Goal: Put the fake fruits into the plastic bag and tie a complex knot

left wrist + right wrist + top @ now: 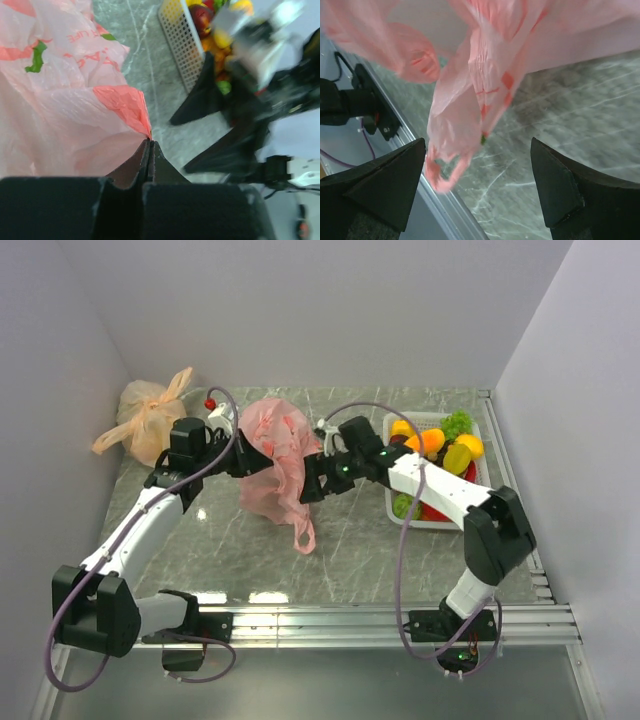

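Observation:
The pink plastic bag (277, 452) hangs crumpled above the middle of the table, its handle loop (304, 536) dangling toward the front. My left gripper (244, 457) is at the bag's left side. In the left wrist view its jaws (150, 142) are pressed shut on a fold of the bag (70, 100). My right gripper (314, 480) is at the bag's right side. It stands open (477, 170), and the bag (485, 70) and its loop (440, 175) hang just beyond its fingers, touching neither. The fake fruits (440, 445) lie in the white basket (391, 502) on the right.
A pale orange knotted bag (148, 420) sits in the back left corner. Grey walls close in the left, back and right. A metal rail (380, 618) runs along the table's front edge.

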Tool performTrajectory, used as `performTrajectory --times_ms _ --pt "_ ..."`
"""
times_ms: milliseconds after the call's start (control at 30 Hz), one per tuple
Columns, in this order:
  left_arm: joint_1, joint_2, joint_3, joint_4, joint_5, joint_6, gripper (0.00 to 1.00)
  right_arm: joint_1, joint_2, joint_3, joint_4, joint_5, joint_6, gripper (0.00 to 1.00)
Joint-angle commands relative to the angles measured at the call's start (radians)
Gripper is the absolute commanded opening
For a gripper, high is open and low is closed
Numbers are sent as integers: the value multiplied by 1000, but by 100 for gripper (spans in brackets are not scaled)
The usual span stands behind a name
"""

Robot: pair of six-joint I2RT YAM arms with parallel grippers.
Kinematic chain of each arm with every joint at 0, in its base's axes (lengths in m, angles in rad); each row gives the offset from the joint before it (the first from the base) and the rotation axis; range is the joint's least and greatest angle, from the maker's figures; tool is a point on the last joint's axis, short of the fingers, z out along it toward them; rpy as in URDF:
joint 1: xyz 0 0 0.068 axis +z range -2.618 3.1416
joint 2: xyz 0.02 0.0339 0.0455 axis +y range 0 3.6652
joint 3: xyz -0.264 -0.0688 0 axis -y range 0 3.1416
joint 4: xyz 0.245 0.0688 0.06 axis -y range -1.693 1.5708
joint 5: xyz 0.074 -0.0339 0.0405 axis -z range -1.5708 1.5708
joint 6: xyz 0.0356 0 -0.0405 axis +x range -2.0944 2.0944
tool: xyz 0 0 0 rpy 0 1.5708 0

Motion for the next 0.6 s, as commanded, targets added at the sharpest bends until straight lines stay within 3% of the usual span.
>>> performTrajectory --times_ms 0,167,233,300,333,367,400,433,467,567 --pt "16 5 -11 122 75 -153 0 38 33 18 85 31 44 92" --pt "57 -1 -23 132 118 -227 0 68 144 90 74 108 61 90" --pt "100 -11 -32 158 173 -258 0 66 177 116 41 171 53 71" --pt "141 -20 -9 83 201 -223 0 62 201 129 -2 266 21 53" --pt "196 -37 3 46 241 -192 0 40 201 118 -22 307 9 36" --pt "217 -47 26 -44 252 -102 0 22 189 104 -24 362 1 27" --pt "256 -61 41 -98 263 -44 0 5 185 81 -24 379 -19 6" --pt "301 -64 58 -153 267 22 0 -12 180 77 -39 393 -36 0" --pt "322 -63 99 -301 272 169 0 -44 180 78 -50 433 -48 0" --pt "379 -57 144 -509 298 396 0 -90 146 75 -53 473 -103 0"
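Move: The left fingers already pinch the pink bag's upper edge. The bag's loose hanging corner lies about 4 cm back from the open right hand, 2 cm to its left and 5 cm lower; its handle loop hangs some 10 cm back and 10 cm below that hand. From the left hand, that corner is roughly 8 cm back, 6 cm right and 12 cm below, and the tied orange bag about 9 cm ahead and 27 cm left. The fruit basket sits some 30 cm right of the right hand. The right fingers close from wide open and pinch the pink bag's loose corner just above the handle, the hand sinking about 8 cm and working forward; after a slight drift left it draws right towards the basket, the wrist turning some 20 degrees. The left hand keeps its pinch, lingers, then pulls left towards the tied orange bag. ##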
